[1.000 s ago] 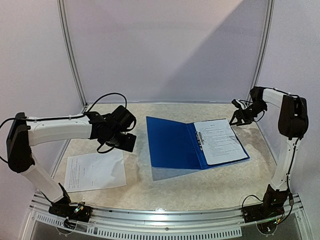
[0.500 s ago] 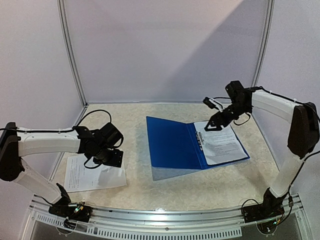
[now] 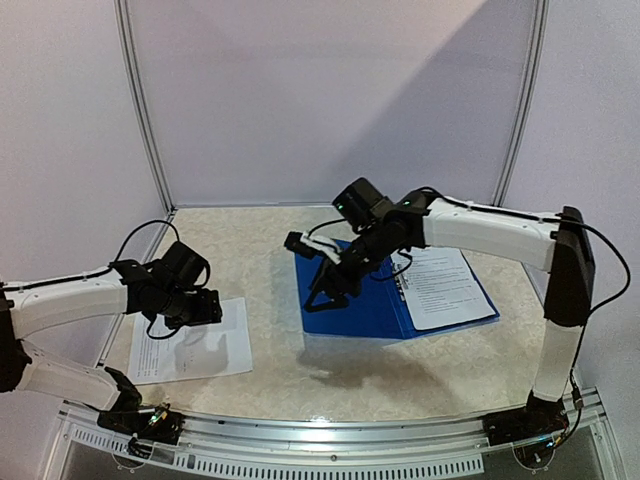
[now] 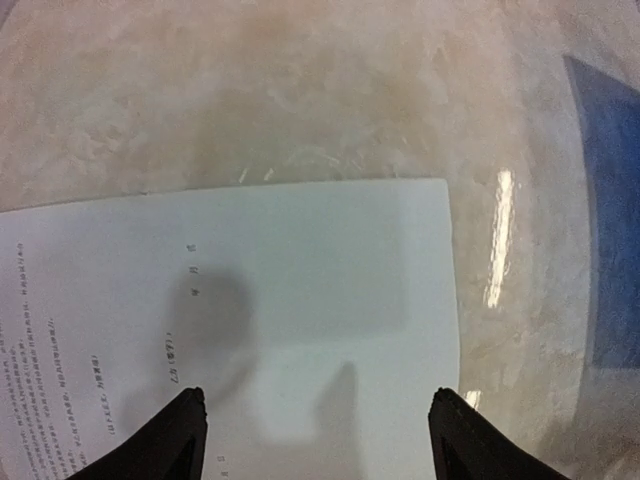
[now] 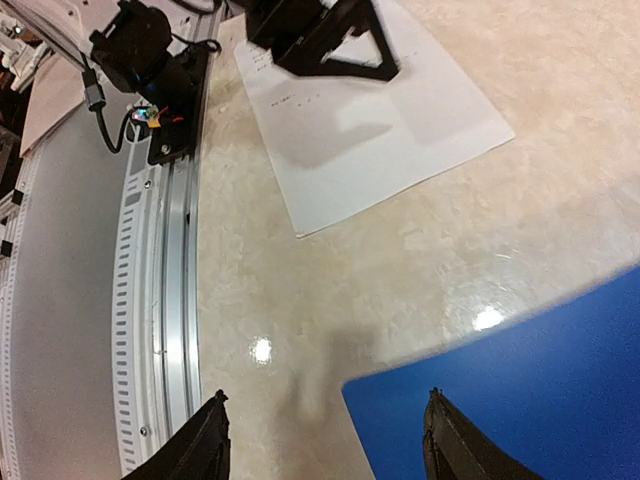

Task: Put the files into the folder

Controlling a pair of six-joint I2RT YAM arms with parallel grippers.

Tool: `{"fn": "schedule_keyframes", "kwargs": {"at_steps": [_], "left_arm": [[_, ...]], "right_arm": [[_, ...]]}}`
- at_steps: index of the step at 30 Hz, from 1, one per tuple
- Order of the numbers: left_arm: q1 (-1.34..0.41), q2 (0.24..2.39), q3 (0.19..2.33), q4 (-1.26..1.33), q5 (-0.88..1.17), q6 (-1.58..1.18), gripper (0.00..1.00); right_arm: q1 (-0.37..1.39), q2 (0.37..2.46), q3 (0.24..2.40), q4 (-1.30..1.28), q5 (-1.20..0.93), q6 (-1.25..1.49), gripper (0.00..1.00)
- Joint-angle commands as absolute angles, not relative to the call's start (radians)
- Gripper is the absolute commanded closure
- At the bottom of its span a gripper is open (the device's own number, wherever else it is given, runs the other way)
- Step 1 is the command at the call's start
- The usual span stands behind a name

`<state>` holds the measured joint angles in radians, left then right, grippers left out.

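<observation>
The blue folder [image 3: 365, 300] lies open at the table's middle with one printed sheet [image 3: 443, 288] on its right half by the metal clip. A second white sheet [image 3: 190, 342] lies loose at the near left; it also shows in the left wrist view [image 4: 250, 320] and the right wrist view [image 5: 370, 120]. My left gripper [image 3: 205, 308] is open and empty just above that sheet's right part. My right gripper [image 3: 322, 292] is open and empty above the folder's near left corner [image 5: 520, 400].
A metal rail [image 5: 170, 300] runs along the table's near edge with the left arm's base [image 5: 150, 60] bolted on it. White walls and a straight metal frame [image 3: 140, 110] close the back and sides.
My right arm has swung from the far right across the folder to its left cover. My left gripper has drawn back left and down over the loose sheet.
</observation>
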<state>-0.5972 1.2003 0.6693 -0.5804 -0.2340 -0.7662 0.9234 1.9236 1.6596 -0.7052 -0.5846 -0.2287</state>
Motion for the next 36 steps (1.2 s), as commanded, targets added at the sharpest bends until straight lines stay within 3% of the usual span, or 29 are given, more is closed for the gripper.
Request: {"fn": "schedule_keyframes", "kwargs": {"at_steps": [1,6,13,36], "left_arm": [[-0.471,1.169,0.682,-0.541,-0.204,-0.730,0.22],[-0.347,1.168,0.657,-0.510,-0.081,-0.679,0.23],[-0.285,1.104,0.643,-0.505,-0.022,-0.669,0.23],[-0.265,1.075,0.560,-0.426,0.062,-0.672,0.24]], "right_arm": [[1.051,2.068,1.770,-0.712,-0.494,-0.206,0.35],[1.181,2.169,1.858,-0.702,-0.364,-0.362,0.38],[1.285,2.277,1.839,-0.626,-0.117,-0.585,0.59],[1.344,2.441,1.782,-0.400,0.162,-0.768,0.61]]}}
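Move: The right hand, empty, has the loose file's near right corner about 17 cm to its left, 3 cm nearer the base and 18 cm below; the file's middle is some 32 cm left and 6 cm ahead. The folder's open left cover lies roughly 16 cm ahead and 5 cm right, and the left gripper some 28 cm left and 5 cm ahead. From the left hand the file's middle is about 6 cm left, 1 cm back and 8 cm below. Without touching anything, the right hand heads for the file's near right corner, dropping about 15 cm while swinging some 13 cm left and drawing back, then easing forward a little before sliding on left. Its wrist rolls roughly 50 degrees and its fingers narrow but stay open. The left hand, open above the file, shifts about 4 cm left, rising a few centimetres and sinking again. ##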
